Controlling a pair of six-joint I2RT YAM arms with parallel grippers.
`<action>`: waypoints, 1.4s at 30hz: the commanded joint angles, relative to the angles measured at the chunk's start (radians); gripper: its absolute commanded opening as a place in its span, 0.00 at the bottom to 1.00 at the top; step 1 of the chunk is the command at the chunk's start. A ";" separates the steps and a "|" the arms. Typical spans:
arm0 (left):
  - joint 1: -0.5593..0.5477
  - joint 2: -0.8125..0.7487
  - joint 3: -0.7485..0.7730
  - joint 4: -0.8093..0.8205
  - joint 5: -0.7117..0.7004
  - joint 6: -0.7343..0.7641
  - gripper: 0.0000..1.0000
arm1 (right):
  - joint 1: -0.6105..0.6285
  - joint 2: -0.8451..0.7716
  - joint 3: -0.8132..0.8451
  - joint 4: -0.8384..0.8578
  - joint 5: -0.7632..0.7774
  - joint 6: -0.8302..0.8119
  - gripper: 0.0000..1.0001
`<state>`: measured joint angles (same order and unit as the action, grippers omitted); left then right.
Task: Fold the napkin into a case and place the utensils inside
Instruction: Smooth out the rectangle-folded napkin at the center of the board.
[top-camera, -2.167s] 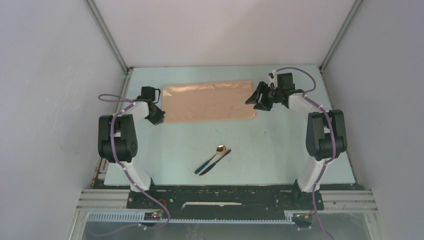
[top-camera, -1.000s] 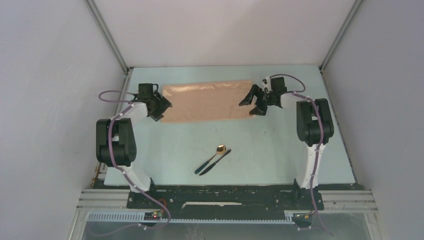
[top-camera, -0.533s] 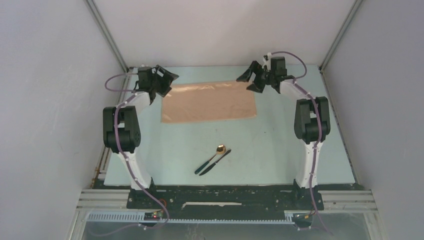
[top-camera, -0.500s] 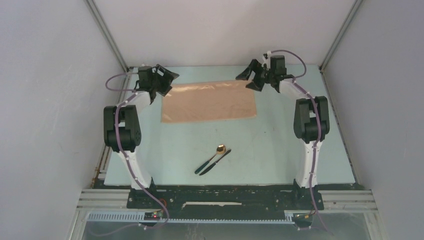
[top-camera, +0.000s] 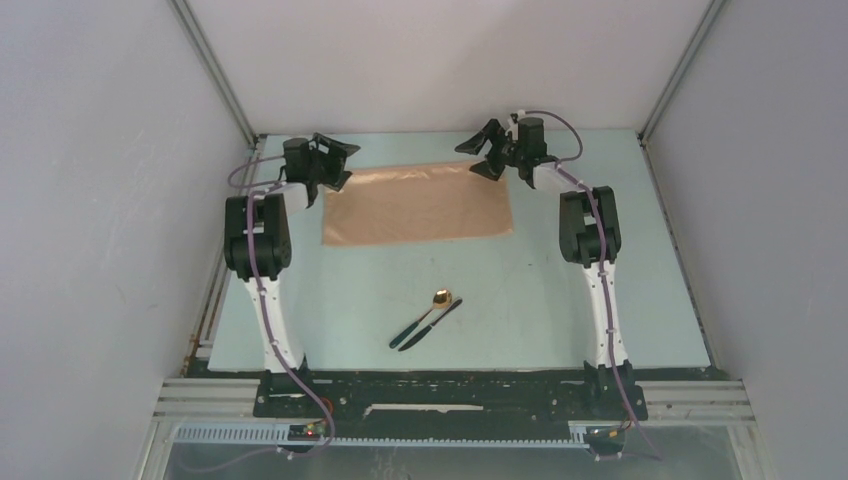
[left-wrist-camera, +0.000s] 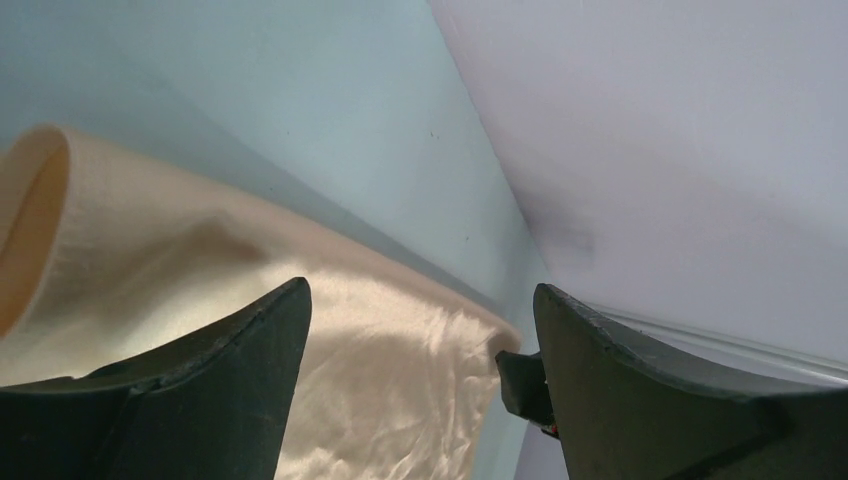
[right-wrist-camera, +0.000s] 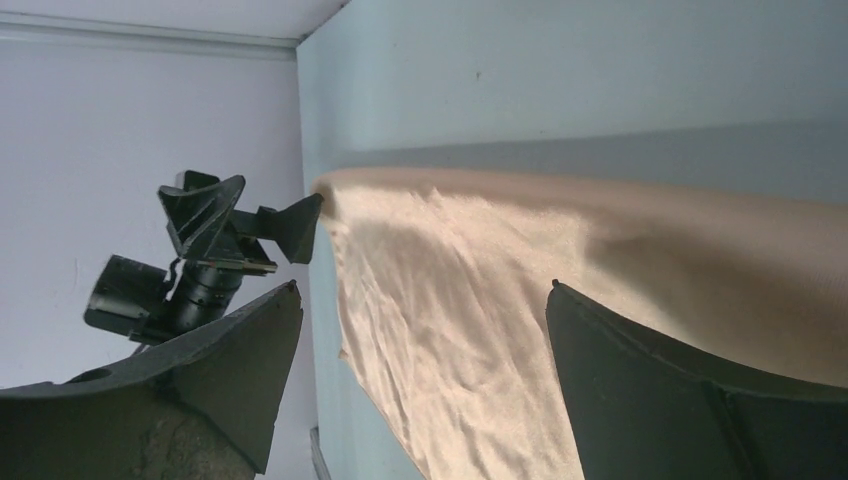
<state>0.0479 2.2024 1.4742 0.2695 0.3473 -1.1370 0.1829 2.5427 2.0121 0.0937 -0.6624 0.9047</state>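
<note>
The peach-tan napkin (top-camera: 415, 205) lies flat on the table as a wide folded rectangle. My left gripper (top-camera: 345, 165) hovers open at its far left corner, holding nothing. My right gripper (top-camera: 478, 158) hovers open at the far right corner, also holding nothing. In the left wrist view the napkin (left-wrist-camera: 380, 370) shows between the spread fingers of the left gripper (left-wrist-camera: 420, 290). The right wrist view has the napkin (right-wrist-camera: 500, 300) below the right gripper (right-wrist-camera: 425, 287). The utensils lie together nearer the bases: a spoon with a gold bowl (top-camera: 441, 297) and a dark knife (top-camera: 432, 323). No case shows.
The pale blue table (top-camera: 560, 290) is boxed in by white walls at the back and both sides, with metal posts (top-camera: 215, 70) in the far corners. Both arms reach far back, close to the rear wall. The left gripper (right-wrist-camera: 230, 225) also appears in the right wrist view.
Both grippers have moved from the napkin's short ends back to its far corners, and the arms have stretched further. The left gripper has opened wider. The napkin and utensils stay put.
</note>
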 joint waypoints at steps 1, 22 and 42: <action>0.038 0.036 0.007 0.130 0.011 -0.099 0.87 | -0.009 0.012 0.069 0.066 -0.001 0.051 1.00; 0.078 0.131 0.073 0.098 -0.001 -0.138 0.88 | -0.031 0.102 0.090 0.059 0.072 0.079 1.00; 0.114 0.174 0.110 0.116 0.012 -0.177 0.89 | -0.081 0.119 0.075 0.105 0.095 0.138 1.00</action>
<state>0.1394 2.3440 1.5364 0.3561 0.3496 -1.2839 0.1173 2.6369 2.0640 0.1688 -0.5980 1.0248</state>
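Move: The napkin's far left corner lies about 7 cm to the left of the left gripper, level with it and some 6 cm lower. Its far right corner is roughly 9 cm to the right of the right gripper, also level and 6 cm below. The napkin's middle sits about 9 cm back and 17 cm right of the left gripper. The spoon lies some 38 cm back and 11 cm left of the right gripper, the knife about 39 cm back and 8 cm left. Spread the open grippers apart along the napkin's far fold. Bring the left one left about 5 cm towards its corner, sinking 3 to 4 cm, until its near fingertip rests on the fold; let the right one lift slightly, then sink onto the fold and slide right about 4 cm and forward, turning slightly clockwise. ##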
